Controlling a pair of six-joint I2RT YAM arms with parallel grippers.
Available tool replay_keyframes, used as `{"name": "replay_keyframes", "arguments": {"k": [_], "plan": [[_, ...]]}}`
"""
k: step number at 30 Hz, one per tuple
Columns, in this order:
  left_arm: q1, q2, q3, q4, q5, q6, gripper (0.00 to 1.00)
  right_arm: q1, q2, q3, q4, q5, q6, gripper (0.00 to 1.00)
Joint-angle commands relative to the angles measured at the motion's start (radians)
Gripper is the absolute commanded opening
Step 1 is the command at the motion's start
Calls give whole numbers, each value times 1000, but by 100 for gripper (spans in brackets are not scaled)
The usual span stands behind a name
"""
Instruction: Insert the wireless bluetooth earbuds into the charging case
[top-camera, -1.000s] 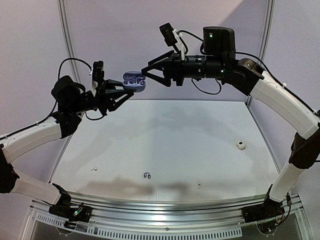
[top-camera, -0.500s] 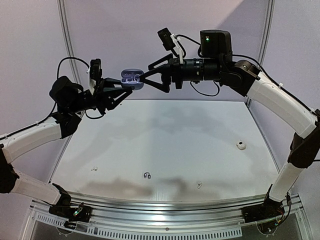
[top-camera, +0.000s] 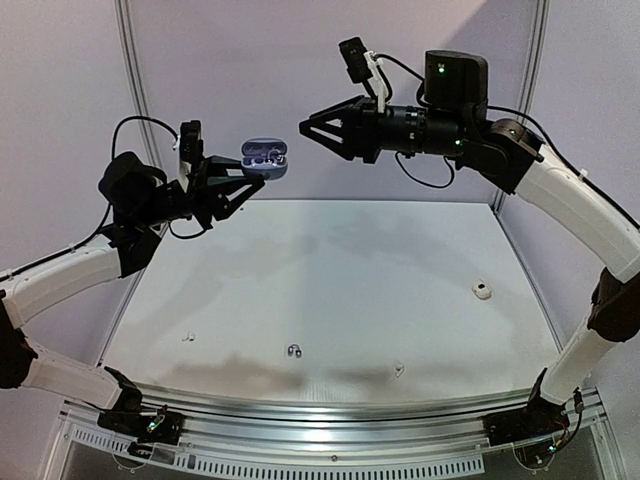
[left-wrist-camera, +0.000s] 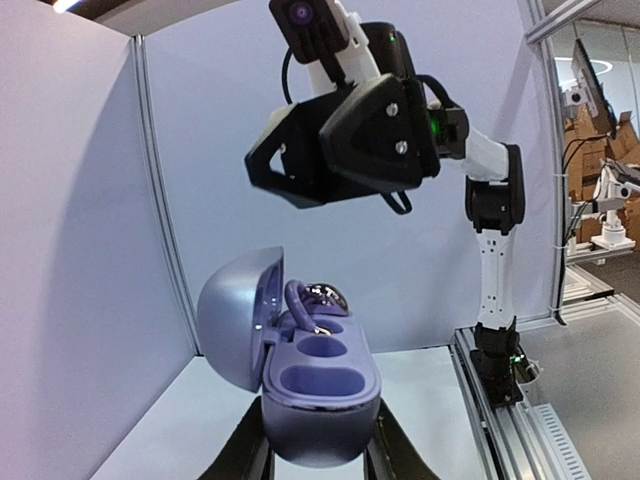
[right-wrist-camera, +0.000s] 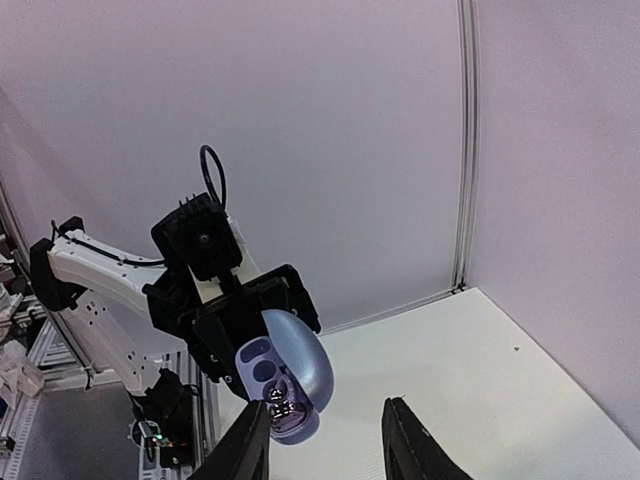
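The purple charging case hangs in the air with its lid open, and my left gripper is shut on its base. In the left wrist view the case shows two empty hollows, and a dark, silvery earbud with a purple hook sticks up from the far slot. My right gripper stands open a short way right of the case and touches nothing. Through its empty fingers I see the case and that earbud. A white earbud, a dark one and another white one lie on the table.
A small white case sits on the table at the right. White booth walls close the back and sides. A metal rail with both arm bases runs along the near edge.
My right gripper has pulled back from the case, up and to the right, with empty jaws. The dark earbud stays in the case. The left arm has barely moved.
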Motion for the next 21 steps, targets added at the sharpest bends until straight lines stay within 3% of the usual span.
{"name": "replay_keyframes", "arguments": {"k": [1,12,21], "plan": [[13,-14,4,-89,-16,114,0,-3,-16,4,-33,-11,19,36],[15,-9,14,-100,-16,122,0,-1,53,56,-72,-83,31,37],[19,-11,5,80,11,-88,0,-3,12,-61,10,-113,14,75]]}}
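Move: The open charging case, held at its left end by the left fingers, lies about 6 cm to the right hand's left, some 5 cm below it and 1 cm back. Its raised lid stands along the forward side, about 6 cm left, 3 cm below and level in depth. The silver earbud already in the case's right end is about 4 cm left, 1 cm back and 5 cm below. From the left hand, the case's middle sits 1 cm right and about 2 cm up. The right hand first eases up and back by less than 1 cm, then comes down about 4 cm and 2 cm to its left towards the open case, its fingertips dipping slightly and its fingers spreading plainly wider late in the descent, so that they arrive close by the lid and the seated earbud, where contact can't be made out. Meanwhile the left hand keeps its grip on the case, sinking about 1.5 cm with a slight forward drift and then rising most of the way back. ##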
